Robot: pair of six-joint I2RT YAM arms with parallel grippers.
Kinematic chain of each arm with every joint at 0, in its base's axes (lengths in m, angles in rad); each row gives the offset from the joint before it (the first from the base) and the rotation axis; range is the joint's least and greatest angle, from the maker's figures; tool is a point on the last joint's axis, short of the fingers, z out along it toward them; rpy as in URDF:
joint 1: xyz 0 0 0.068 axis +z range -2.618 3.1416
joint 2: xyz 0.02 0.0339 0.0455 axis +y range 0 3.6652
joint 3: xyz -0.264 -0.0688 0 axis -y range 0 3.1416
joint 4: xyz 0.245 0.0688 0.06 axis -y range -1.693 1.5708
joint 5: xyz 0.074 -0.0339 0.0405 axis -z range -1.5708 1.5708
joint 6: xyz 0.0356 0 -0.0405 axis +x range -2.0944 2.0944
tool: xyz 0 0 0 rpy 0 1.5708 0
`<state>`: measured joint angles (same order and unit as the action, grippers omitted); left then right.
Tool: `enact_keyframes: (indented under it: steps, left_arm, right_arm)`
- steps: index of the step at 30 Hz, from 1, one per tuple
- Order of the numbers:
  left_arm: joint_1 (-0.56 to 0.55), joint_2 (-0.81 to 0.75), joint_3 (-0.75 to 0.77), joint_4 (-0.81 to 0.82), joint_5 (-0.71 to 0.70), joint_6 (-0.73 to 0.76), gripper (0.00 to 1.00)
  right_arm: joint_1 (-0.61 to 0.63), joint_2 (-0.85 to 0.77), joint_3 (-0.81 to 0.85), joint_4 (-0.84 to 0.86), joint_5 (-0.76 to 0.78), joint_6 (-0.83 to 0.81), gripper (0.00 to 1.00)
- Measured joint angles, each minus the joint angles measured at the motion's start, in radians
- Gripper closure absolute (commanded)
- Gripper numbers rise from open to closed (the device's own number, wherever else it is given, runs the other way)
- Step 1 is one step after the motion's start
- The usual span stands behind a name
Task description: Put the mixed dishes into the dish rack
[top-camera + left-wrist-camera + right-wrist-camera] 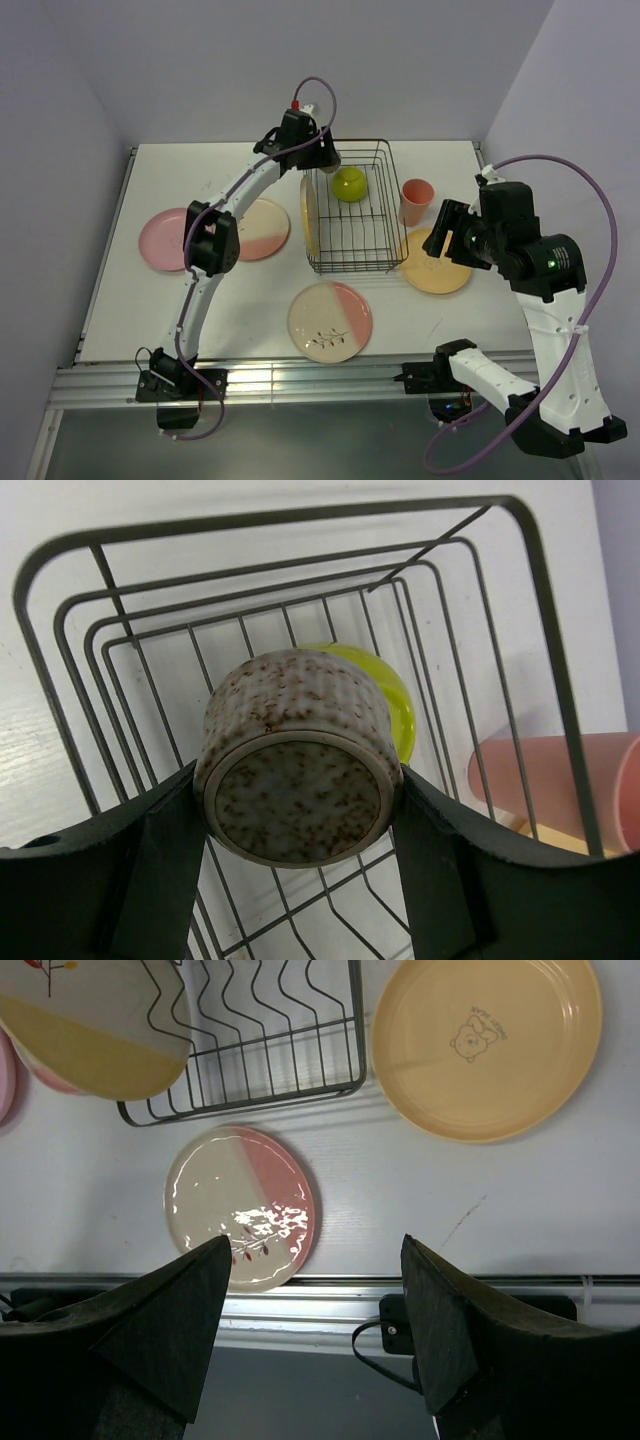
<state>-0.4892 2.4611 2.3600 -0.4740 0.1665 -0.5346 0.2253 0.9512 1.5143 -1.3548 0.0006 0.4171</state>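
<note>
My left gripper (298,805) is shut on the tiny grey speckled cup (296,770) and holds it over the back left corner of the black wire dish rack (385,215). Inside the rack sits the lime-green bowl (349,183), and a cream-and-yellow plate (309,215) stands on edge at its left side. My right gripper (447,232) hangs open and empty above the orange-yellow plate (437,268). On the table lie a cream-and-pink plate (330,320) at the front, another (265,228) left of the rack, and a plain pink plate (163,240). The salmon-pink tumbler (416,201) stands right of the rack.
The table's front edge is a metal rail (300,380) carrying both arm bases. Grey walls close in the back and both sides. The left arm's elbow (212,238) hangs over the two plates at the left.
</note>
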Motion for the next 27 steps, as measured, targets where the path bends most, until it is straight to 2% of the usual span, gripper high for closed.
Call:
enact_keyframes:
  steps: [17,27]
  left_arm:
    - [-0.044,0.023,0.000,-0.024,-0.094,0.000,1.00]
    - [-0.061,0.069,0.000,0.000,-0.050,-0.010,1.00]
  right_arm:
    - [-0.001,-0.051,-0.035,-0.001,0.000,0.000,0.24]
    - [-0.001,-0.062,-0.035,-0.001,0.000,0.000,0.24]
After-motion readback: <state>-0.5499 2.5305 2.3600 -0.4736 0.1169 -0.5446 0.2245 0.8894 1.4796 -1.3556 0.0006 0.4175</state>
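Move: The left gripper holds the speckled cup above the far left part of the dish rack, whose middle lies about 8 cm back, 5 cm right and 10 cm below. The green bowl sits some 2 cm back, 5 cm right and 9 cm below. The leaning plate is roughly 10 cm back and 4 cm left, the pink cup 8 cm back and 20 cm right. From the idle right hand, the rack's middle is about 30 cm ahead, 19 cm left and 26 cm below. Bring the left gripper down towards the rack by about 5 cm, drifting some 3 cm right towards the green bowl and a little back. Sink briefly, nearly pause, then lower faster, with the wrist almost steady and the fingers keeping their hold on the speckled cup. ##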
